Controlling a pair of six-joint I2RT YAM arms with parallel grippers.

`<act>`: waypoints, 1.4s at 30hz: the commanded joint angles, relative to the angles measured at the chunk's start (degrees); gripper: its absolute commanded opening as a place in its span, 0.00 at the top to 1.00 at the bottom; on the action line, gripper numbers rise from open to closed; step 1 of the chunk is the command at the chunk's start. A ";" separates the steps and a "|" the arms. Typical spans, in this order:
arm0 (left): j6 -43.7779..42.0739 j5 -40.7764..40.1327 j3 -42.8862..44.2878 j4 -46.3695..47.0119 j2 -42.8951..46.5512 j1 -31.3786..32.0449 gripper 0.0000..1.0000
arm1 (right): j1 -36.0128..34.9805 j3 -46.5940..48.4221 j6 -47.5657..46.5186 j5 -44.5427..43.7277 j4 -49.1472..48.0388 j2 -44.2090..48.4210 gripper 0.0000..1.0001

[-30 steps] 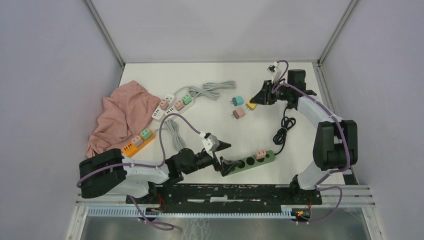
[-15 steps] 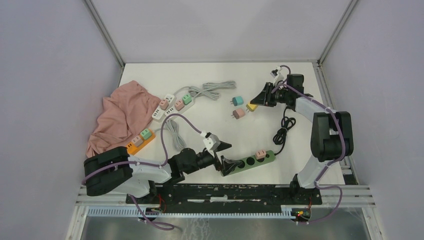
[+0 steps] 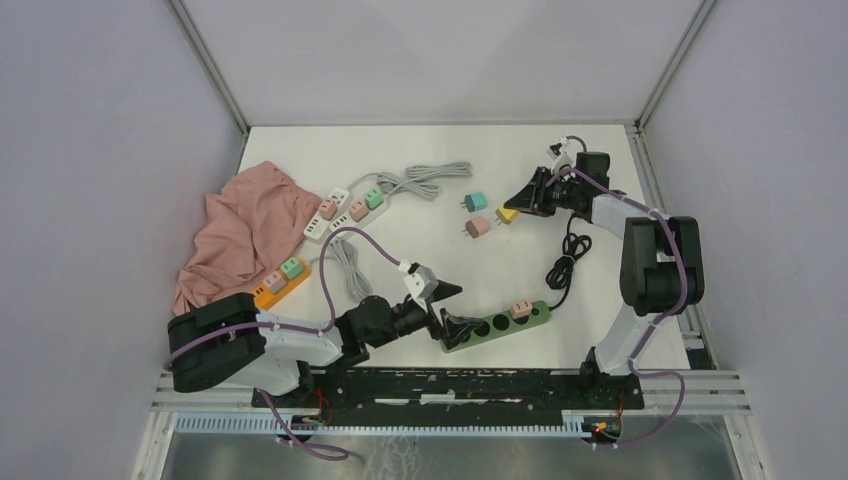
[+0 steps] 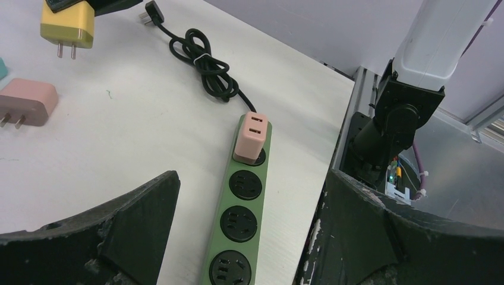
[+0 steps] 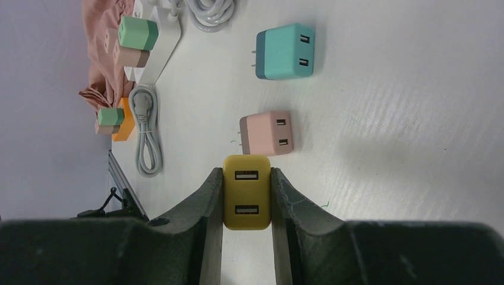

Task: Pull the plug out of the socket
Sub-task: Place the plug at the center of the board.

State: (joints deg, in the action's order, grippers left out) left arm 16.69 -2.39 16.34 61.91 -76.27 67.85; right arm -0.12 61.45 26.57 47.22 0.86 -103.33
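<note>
A green socket strip (image 3: 497,324) lies near the front of the table, with a pink plug (image 3: 520,308) seated in its far outlet. In the left wrist view the strip (image 4: 241,228) runs between my fingers and the pink plug (image 4: 252,135) stands beyond them. My left gripper (image 3: 453,311) (image 4: 249,184) is open and straddles the strip's near end without touching it. At the back right, my right gripper (image 3: 517,205) (image 5: 246,178) is shut on a yellow plug (image 3: 507,213) (image 5: 246,193), held just over the table.
A loose teal plug (image 3: 476,202) (image 5: 287,51) and a loose pink plug (image 3: 478,227) (image 5: 266,133) lie beside the yellow one. The strip's black cable (image 3: 567,256) coils at the right. A white strip (image 3: 335,210), an orange strip (image 3: 272,285) and a pink cloth (image 3: 240,230) lie at the left.
The right arm has folded lower, bringing its wrist down toward the table with the yellow plug still gripped. The left arm has hardly moved.
</note>
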 commanded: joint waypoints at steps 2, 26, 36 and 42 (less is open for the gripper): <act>1.99 -1.01 -0.85 4.47 -0.54 -0.27 0.00 | 0.53 0.19 2.26 -0.20 -2.84 -1.09 0.80; 3.26 -0.69 -0.67 3.99 0.45 -0.31 0.01 | 0.77 7.74 4.65 2.48 0.62 -10.60 0.24; 3.35 -0.59 -1.14 3.96 1.76 -0.27 0.01 | 1.66 9.73 -11.00 3.88 14.05 -0.09 0.00; 3.80 -1.48 -2.64 4.39 3.32 -0.29 0.01 | 1.69 9.35 -19.23 7.27 18.21 8.33 0.00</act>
State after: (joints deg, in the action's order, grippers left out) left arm 18.68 -2.76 14.70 63.57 -74.96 67.83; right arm 1.30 69.43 15.46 50.15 15.99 -102.06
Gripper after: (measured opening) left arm 0.994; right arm 0.995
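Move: The right hand holds the yellow plug; the bare spot it is taken to lies about 7 cm below and roughly 1 cm ahead and 1 cm left. Level with the hand, the pink plug lies 7 cm left; the blue plug lies 7 cm left and 5 cm ahead. The black cord plug is 14 cm right and 3 cm ahead. From the left hand the spot is some 19 cm ahead, 8 cm right and 12 cm below. The right hand lowers the yellow plug about 6 cm beside the pink plug, opens, then rises some 9 cm. ##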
